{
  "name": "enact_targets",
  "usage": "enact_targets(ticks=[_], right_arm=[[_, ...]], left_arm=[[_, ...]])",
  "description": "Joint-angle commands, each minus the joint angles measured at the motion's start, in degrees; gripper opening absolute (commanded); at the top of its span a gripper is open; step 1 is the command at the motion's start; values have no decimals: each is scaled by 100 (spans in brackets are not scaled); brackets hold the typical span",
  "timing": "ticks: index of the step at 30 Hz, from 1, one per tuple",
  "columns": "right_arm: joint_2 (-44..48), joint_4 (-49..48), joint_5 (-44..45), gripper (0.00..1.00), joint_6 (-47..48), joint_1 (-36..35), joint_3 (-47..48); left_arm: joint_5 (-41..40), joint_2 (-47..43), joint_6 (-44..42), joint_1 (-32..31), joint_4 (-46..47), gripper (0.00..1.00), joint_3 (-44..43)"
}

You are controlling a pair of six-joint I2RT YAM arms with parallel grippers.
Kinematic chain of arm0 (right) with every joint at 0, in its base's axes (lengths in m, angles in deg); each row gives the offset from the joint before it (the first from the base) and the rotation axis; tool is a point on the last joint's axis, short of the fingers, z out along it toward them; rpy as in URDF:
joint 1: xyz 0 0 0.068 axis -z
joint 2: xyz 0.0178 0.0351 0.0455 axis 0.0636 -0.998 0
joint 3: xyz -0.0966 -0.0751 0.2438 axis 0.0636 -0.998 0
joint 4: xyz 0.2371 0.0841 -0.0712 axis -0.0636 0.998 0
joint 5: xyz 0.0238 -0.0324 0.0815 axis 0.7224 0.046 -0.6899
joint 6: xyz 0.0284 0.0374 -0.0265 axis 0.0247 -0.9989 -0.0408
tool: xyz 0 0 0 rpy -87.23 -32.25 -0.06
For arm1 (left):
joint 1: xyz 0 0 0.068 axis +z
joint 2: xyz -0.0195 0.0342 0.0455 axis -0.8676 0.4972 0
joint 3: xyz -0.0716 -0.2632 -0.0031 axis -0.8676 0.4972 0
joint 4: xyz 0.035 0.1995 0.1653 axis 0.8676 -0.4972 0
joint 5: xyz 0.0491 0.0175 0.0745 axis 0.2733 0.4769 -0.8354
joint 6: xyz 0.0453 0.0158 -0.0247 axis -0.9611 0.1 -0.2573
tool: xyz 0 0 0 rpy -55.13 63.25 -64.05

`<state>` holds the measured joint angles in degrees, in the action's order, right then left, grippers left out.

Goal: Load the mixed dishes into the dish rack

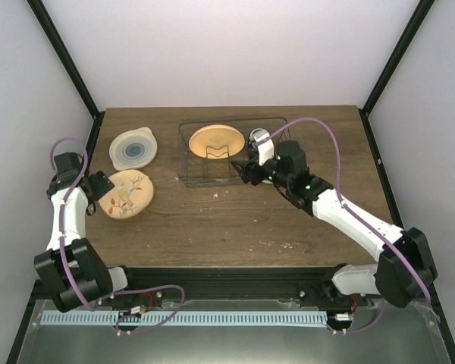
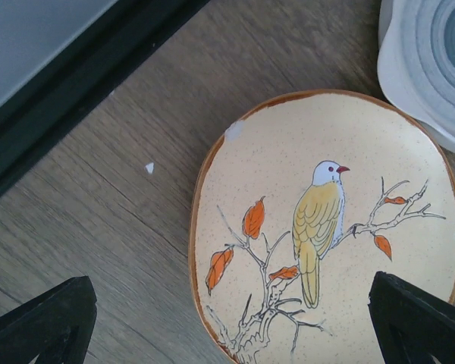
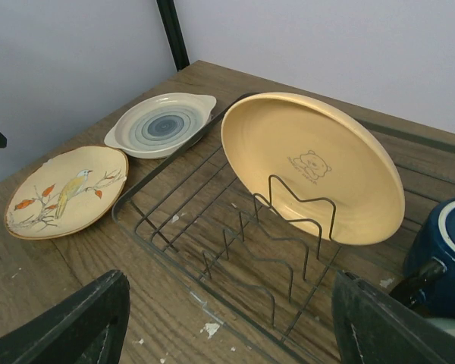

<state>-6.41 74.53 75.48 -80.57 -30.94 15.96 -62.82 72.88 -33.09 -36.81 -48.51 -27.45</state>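
The dish rack (image 1: 205, 180) of thin dark wire stands at the table's back middle. A yellow plate with a bear print (image 1: 214, 141) leans on its dividers (image 3: 311, 163), and a dark blue mug (image 1: 258, 139) sits at its right end (image 3: 447, 258). The bird plate (image 1: 127, 195) and the cream plate with blue-grey rings (image 1: 133, 149) lie flat on the table left of the rack. My left gripper (image 2: 235, 326) hovers open over the bird plate's (image 2: 326, 227) near-left rim, holding nothing. My right gripper (image 3: 227, 326) is open and empty at the rack's front rim (image 3: 118, 206).
Black frame posts rise at the table's back corners, and a black rail (image 2: 76, 98) runs along the left edge close to the bird plate. Bare wood lies in front of the rack, with small white flecks (image 3: 210, 329).
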Motion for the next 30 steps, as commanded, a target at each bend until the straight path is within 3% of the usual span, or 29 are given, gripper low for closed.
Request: enact_targets(ticks=[1, 6, 20, 30], right_arm=[[394, 263, -53, 74, -338, -53, -94], [597, 206, -141, 74, -312, -54, -390], [608, 241, -159, 77, -217, -53, -478], [697, 450, -143, 78, -352, -58, -307]], left_arm=[[936, 22, 269, 468, 192, 100, 166], [1841, 212, 404, 1035, 552, 98, 440], [1277, 1084, 348, 1226, 775, 98, 555], [2286, 1853, 425, 1262, 1169, 96, 751]])
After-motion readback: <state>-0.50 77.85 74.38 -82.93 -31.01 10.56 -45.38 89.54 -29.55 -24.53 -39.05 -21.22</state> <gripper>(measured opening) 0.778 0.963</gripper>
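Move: The bird plate's middle lies about 7 cm ahead of the left hand, 7 cm to its right and 12 cm below. The white plate is some 16 cm farther out than the bird plate and 2 cm more to the right; the dish rack's middle is roughly 22 cm ahead of the left hand and 46 cm to its right. From the right hand, the bird plate is about 41 cm left, level fore and aft, and 25 cm below. The left hand sinks about 10 cm to the near left rim of the bird plate, easing a centimetre or two left and slightly back early on, while the wrist rolls some 20 degrees so the fingertips swing in towards the plate, fingers staying wide open on either side of the rim's line without a visible touch. The empty right hand backs off about 3 cm from the dish rack, drifting a little right and down, then nearly stands still with its fingers still open. ##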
